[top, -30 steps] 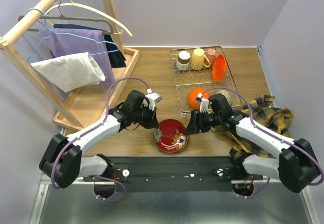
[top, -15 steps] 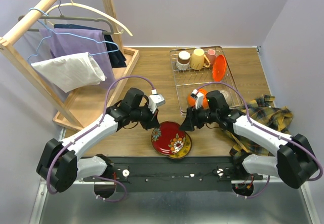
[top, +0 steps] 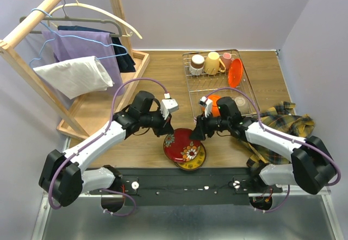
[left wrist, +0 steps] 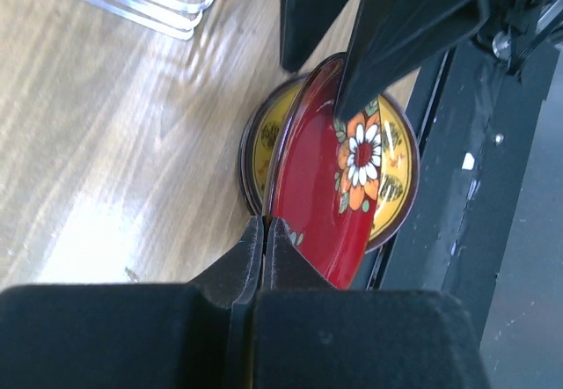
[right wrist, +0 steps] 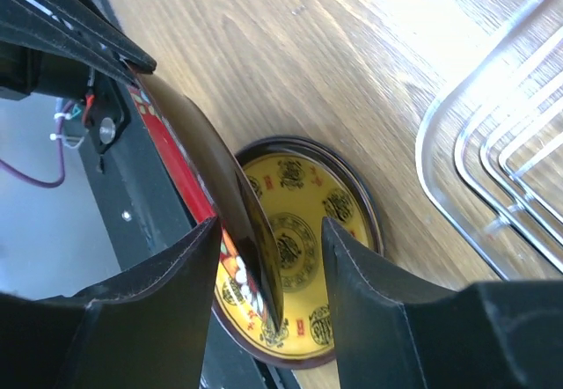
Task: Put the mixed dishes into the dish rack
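Observation:
A red flowered plate [top: 182,144] is tipped up on edge over a yellow plate [top: 194,162] near the table's front edge. My left gripper [top: 167,130] is shut on the red plate's [left wrist: 314,187] left rim, fingers [left wrist: 251,246] pinched tight. My right gripper [top: 197,132] is open, its jaws straddling the red plate's dark underside [right wrist: 230,188] with a gap on each side; the gripper [right wrist: 268,270] hovers over the yellow plate [right wrist: 303,222]. The dish rack [top: 191,90] stands behind, holding three mugs [top: 212,63] and an orange bowl [top: 235,73]. Another orange bowl [top: 212,105] is partly hidden by my right arm.
A plaid cloth [top: 285,121] lies at the right under my right arm. A wooden clothes rack with hanging garments [top: 76,71] and its tray [top: 100,109] fills the left. The rack's wire corner [right wrist: 493,165] is close to my right gripper. The black table edge [left wrist: 457,222] lies right beside the plates.
The left gripper has raised the red plate's rim, tilting it and uncovering the yellow plate. The right gripper has moved left onto the plate's opposite edge, jaws narrowing a little.

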Tool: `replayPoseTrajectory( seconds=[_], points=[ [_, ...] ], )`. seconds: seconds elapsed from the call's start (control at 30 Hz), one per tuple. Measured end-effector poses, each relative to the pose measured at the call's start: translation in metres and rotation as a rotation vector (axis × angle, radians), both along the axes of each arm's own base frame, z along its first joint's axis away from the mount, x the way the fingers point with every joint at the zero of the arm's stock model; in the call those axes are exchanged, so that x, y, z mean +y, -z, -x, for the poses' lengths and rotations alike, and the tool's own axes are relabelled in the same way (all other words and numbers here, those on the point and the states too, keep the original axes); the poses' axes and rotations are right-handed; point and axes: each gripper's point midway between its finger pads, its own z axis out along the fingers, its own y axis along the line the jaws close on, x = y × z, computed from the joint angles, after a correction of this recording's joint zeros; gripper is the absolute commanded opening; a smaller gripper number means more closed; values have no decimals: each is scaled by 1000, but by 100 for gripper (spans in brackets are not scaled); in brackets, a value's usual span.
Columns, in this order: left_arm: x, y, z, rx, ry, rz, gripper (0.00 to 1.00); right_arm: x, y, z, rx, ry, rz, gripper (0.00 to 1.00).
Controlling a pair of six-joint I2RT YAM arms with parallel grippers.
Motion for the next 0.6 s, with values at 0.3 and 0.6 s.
replayPoseTrajectory(
  seconds=[0.3, 0.6],
  points=[
    [-9, -18, -2, -14, 17, 56, 0, 14, -12, 1, -2, -52, -72, 1],
    [6, -26, -38, -138, -166, -22, 50, 15, -39, -6, -48, -117, 0, 0]
  ],
)
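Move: The red plate hangs from my left fingers, its middle about 5 cm back from that hand, 6 cm to its right and 4 cm below. From my right hand, half open at the plate's right rim, that middle is some 7 cm left, 4 cm back and 1 cm below. The yellow plate lies on the table about 8 cm back, 4 cm left and 9 cm below my right hand; the orange bowl in the rack is 14 cm ahead, 7 cm right and 3 cm below. I shut my right hand on the red plate's right rim, easing in about 1.5 cm to the left and rising, then keep lifting to some 4 cm in all. My left hand still pinches the other side while it rises about 2 cm, then opens roughly halfway and draws off forward about 4 cm, turning some 10 degrees counter-clockwise. ##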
